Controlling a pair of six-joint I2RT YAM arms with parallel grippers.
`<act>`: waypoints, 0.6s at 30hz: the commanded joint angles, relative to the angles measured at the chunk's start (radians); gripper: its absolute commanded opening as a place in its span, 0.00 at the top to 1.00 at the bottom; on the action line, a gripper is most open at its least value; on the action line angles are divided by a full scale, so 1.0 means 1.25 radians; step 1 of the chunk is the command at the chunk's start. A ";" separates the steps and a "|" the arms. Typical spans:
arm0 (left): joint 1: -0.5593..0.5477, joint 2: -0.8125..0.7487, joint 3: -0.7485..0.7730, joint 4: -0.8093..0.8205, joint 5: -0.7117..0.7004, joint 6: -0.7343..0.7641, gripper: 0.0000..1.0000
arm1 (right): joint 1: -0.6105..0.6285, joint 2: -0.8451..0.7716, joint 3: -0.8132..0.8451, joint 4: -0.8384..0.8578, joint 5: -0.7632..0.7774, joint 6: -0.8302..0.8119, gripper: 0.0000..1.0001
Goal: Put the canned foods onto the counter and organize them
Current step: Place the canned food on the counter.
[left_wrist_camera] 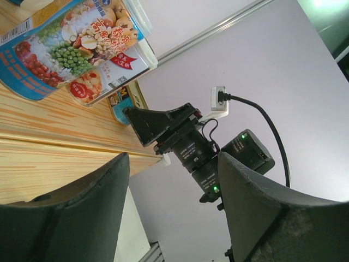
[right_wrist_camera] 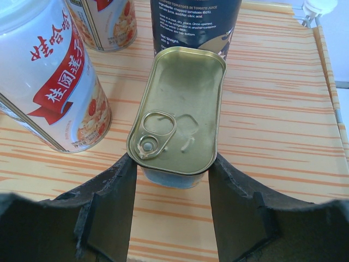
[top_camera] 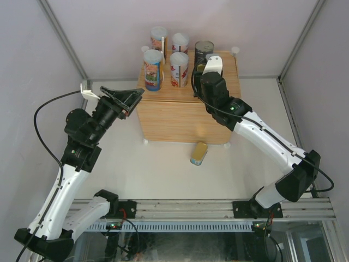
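Observation:
The counter (top_camera: 180, 117) stands mid-table with several tall white-lidded cans (top_camera: 153, 70) and a dark can (top_camera: 204, 53) upright on top. My right gripper (top_camera: 203, 69) hovers over its right part. In the right wrist view the gripper (right_wrist_camera: 173, 164) is shut on a flat gold tin (right_wrist_camera: 180, 109) that lies on the counter top (right_wrist_camera: 272, 136), just in front of the dark can (right_wrist_camera: 196, 24) and beside a white can (right_wrist_camera: 54, 82). A second gold tin (top_camera: 199, 153) lies on the table in front of the counter. My left gripper (top_camera: 132, 98) is open and empty at the counter's left edge (left_wrist_camera: 54, 131).
White walls with metal frame posts close in the back and both sides. A camera with a black cable sits on my right arm's wrist. White round connectors (top_camera: 235, 50) stick up at the counter's corners. The aluminium rail (top_camera: 207, 210) runs along the near edge.

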 commanded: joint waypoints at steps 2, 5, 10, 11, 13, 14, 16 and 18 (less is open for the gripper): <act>0.007 -0.018 -0.021 0.040 0.007 -0.005 0.30 | 0.012 -0.002 -0.005 -0.017 0.000 -0.002 0.67; 0.007 -0.020 -0.021 0.040 0.005 -0.005 0.30 | 0.011 -0.001 -0.001 -0.031 0.000 0.004 0.55; 0.006 -0.023 -0.022 0.040 0.001 -0.005 0.30 | 0.011 -0.015 -0.003 -0.040 0.003 0.013 0.32; 0.006 -0.025 -0.023 0.040 0.001 -0.006 0.30 | 0.011 -0.018 -0.003 -0.042 0.003 0.014 0.30; 0.006 -0.028 -0.026 0.038 0.000 -0.004 0.30 | 0.011 -0.025 -0.005 -0.044 0.005 0.018 0.27; 0.007 -0.028 -0.026 0.037 0.000 -0.003 0.30 | 0.011 -0.027 -0.006 -0.044 0.004 0.019 0.27; 0.007 -0.031 -0.030 0.037 -0.001 -0.003 0.30 | 0.012 -0.035 -0.009 -0.045 0.006 0.023 0.26; 0.007 -0.032 -0.032 0.037 -0.003 -0.001 0.30 | 0.014 -0.042 -0.013 -0.042 0.008 0.023 0.25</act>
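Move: At the front right of the counter, the right hand holds the flat canned food by its near end, its middle about 3 cm ahead of the hand and 1 cm lower. The dark can stands some 12 cm ahead and 1 cm right, the front white can 9 cm left and 4 cm ahead, the rear white can 9 cm left and 12 cm ahead, their middles about 3 cm up. From the left hand, the flat canned food lies about 16 cm ahead, 21 cm right and 11 cm below. Opening its fingers from about half to three quarters, the right hand lets go of the near end of the flat canned food. As they spread off its sides, the hand sinks about 1.5 cm towards the counter top, easing back just under 1 cm, with the fingertips tipping slightly down. ##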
